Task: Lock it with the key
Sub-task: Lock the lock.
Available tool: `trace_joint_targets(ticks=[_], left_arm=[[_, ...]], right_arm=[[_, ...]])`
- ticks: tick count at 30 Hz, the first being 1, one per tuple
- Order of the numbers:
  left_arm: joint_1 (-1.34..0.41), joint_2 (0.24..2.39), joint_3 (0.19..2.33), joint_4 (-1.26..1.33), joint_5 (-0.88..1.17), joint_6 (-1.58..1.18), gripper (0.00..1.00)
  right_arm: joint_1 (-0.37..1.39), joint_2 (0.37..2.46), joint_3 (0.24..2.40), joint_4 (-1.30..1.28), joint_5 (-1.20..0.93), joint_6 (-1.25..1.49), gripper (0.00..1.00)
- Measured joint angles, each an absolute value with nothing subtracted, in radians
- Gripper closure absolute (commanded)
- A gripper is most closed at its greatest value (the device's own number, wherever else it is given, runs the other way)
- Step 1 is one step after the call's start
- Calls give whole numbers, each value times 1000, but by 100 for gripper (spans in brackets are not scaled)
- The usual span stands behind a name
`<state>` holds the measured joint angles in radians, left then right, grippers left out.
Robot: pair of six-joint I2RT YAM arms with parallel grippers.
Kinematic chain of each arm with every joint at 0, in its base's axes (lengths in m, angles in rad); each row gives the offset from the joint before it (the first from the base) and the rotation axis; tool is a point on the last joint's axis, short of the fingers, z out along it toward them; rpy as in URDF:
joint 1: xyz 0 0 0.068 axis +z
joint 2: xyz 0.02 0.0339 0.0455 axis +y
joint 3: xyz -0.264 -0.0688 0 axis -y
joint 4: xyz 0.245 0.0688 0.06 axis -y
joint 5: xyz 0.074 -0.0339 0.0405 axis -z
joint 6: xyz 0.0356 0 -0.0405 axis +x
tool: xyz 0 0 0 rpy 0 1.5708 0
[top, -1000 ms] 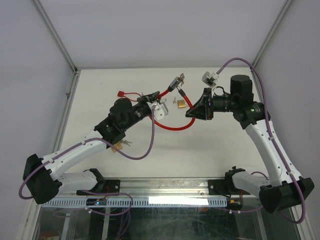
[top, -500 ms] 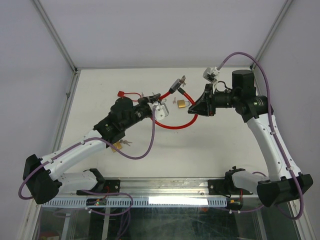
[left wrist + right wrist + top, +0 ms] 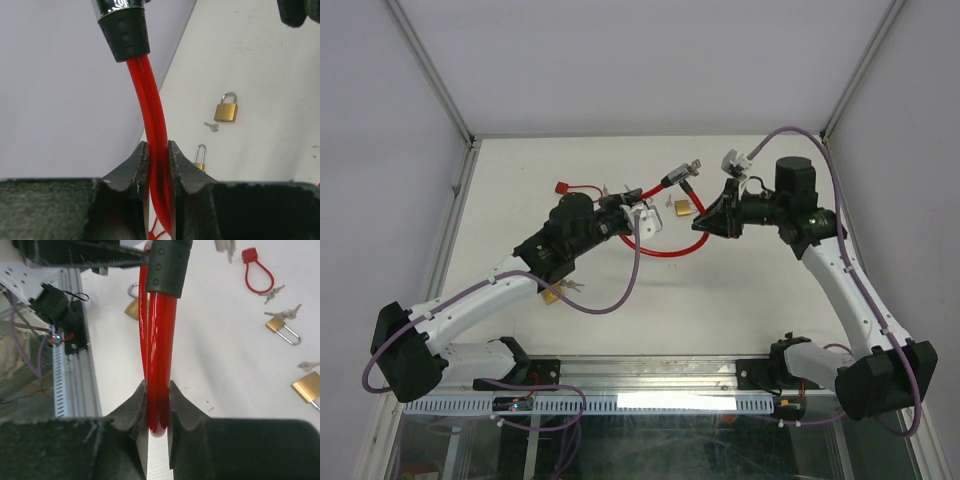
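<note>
A red cable lock (image 3: pixel 665 254) loops over the middle of the table. Its silver and black lock head (image 3: pixel 678 177) is lifted, and what looks like the key (image 3: pixel 697 165) sticks out of its far end. My left gripper (image 3: pixel 625 207) is shut on the red cable (image 3: pixel 150 100) just below a black collar (image 3: pixel 125 32). My right gripper (image 3: pixel 703 226) is shut on the red cable (image 3: pixel 161 350) under another black collar (image 3: pixel 167 265). Both pairs of jaws press the cable from either side, the left gripper (image 3: pixel 157 147) and the right gripper (image 3: pixel 157 387) alike.
A brass padlock (image 3: pixel 681 208) lies between the two grippers. A small red loop lock (image 3: pixel 570 187) lies at the back left. Another brass padlock with keys (image 3: pixel 555 294) lies beside the left forearm. More padlocks (image 3: pixel 282 327) and loose keys (image 3: pixel 211 126) dot the table.
The lock head has swung down and to the right, now lying nearly level. The right wrist has dropped and turned slightly. The left gripper has dropped a little with the cable.
</note>
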<state>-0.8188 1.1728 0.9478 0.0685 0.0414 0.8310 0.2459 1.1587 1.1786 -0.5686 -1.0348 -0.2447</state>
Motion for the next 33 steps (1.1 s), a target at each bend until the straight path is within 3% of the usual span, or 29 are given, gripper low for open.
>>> trace_joint_targets(ticks=[8, 23, 33], left_arm=[[-859, 1311, 913, 117, -80, 931, 100], [-924, 1614, 696, 682, -313, 1095, 100], [-989, 1711, 664, 926, -408, 1217, 100]], right_arm=[[237, 1188, 733, 32, -975, -287, 100], [231, 1551, 489, 756, -845, -291, 100], [216, 1619, 372, 1075, -854, -306, 100]])
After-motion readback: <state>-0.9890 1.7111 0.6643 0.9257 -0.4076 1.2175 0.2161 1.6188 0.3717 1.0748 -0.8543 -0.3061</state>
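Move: Both hands already grip the red cable, one near each end. The cable lock's joined ends and key lie about 9 cm right, 3 cm ahead and 4 cm above the left hand, and roughly 5 cm ahead, 4 cm left and 7 cm above the right. On the table some 27 cm below, the brass padlock is about 21 cm ahead and 15 right of the left hand, the small padlock about 22 ahead and 3 right of it. Down, quickly and together, go both hands with the red cable still pinched: the right sinks some 20 cm while reaching about 8 cm forward, the left sinks about 14 cm with a little forward and right, then both nearly stop. The right rolls roughly 25 degrees about its fingers, front side rising; the left twists counter-clockwise as its fingers dip. ##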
